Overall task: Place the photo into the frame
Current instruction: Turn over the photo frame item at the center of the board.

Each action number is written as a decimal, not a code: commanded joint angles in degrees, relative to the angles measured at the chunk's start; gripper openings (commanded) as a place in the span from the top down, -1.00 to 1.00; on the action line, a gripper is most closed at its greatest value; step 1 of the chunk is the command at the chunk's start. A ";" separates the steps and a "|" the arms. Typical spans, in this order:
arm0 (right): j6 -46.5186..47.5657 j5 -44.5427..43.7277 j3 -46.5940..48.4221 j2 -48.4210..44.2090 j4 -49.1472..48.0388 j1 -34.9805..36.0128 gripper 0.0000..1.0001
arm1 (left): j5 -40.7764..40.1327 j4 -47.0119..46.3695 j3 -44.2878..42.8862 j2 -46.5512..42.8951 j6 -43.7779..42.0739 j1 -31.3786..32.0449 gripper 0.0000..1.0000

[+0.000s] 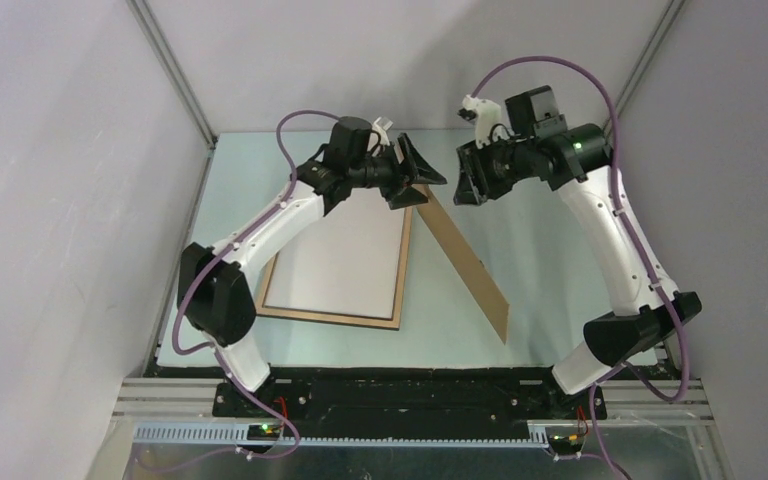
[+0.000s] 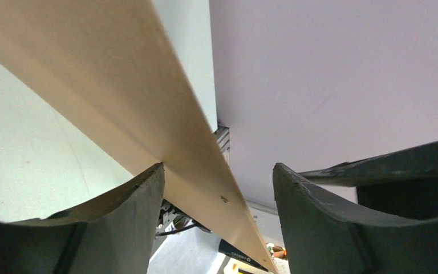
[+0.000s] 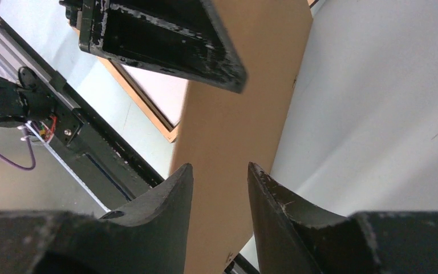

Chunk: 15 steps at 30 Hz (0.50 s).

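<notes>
The frame (image 1: 401, 280) lies flat at the table's left centre, its light wood back up. The photo (image 1: 345, 255) rests inside it, white back showing. A plain brown backing board (image 1: 472, 268) stands tilted on its long edge to the right of the frame. My left gripper (image 1: 418, 172) is open around the board's raised far corner. In the left wrist view the board (image 2: 120, 68) runs between the fingers (image 2: 131, 217), against one and clear of the other. My right gripper (image 1: 468, 178) hovers open just right of that corner with nothing between its jaws.
In the right wrist view the board (image 3: 245, 114) runs away below the right gripper (image 3: 220, 168), with one left finger (image 3: 165, 34) above it and the frame's corner (image 3: 168, 132) beyond. Grey walls close in the table (image 1: 540, 250) on both sides.
</notes>
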<state>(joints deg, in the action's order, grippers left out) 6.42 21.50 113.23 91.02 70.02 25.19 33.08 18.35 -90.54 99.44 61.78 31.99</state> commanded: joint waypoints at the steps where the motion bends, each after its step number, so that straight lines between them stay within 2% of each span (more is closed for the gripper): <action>1: -0.75 6.56 -0.07 -4.13 -0.42 -4.36 0.09 | -1.29 -0.97 2.84 -5.01 -2.59 -1.18 -0.42; 5: -1.42 10.03 -1.50 -5.61 -1.02 -8.49 0.08 | -1.96 -0.95 5.56 -6.56 -3.95 -2.02 -0.22; 15: -1.12 12.89 -5.19 -6.28 -2.08 -13.81 0.07 | -1.77 -0.39 12.35 -10.95 -9.22 -5.70 0.34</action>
<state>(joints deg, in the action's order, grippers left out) 5.74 31.70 108.81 85.65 69.73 12.86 31.44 18.65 -79.68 92.58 56.77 28.36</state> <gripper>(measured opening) 0.461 0.358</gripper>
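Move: The brown board stands nearly on edge, its upper edge between the left hand's spread fingers; its middle lies about 10 cm back, 8 cm right and 13 cm below that hand. The frame, with the white-backed photo in it, lies flat some 20 cm to the left hand's left, 3 cm back and 27 cm down. For the right hand, the board's middle is about 9 cm back, level sideways and 17 cm below. The left hand goes left about 4.5 cm and sinks some 3 cm, taking the board's upper edge over towards the frame, while its fingers narrow steadily around that edge from mostly open to about a third without shutting. The right hand backs off about 5 cm to the right, away from the board and rising slightly, its fingers staying half open. ##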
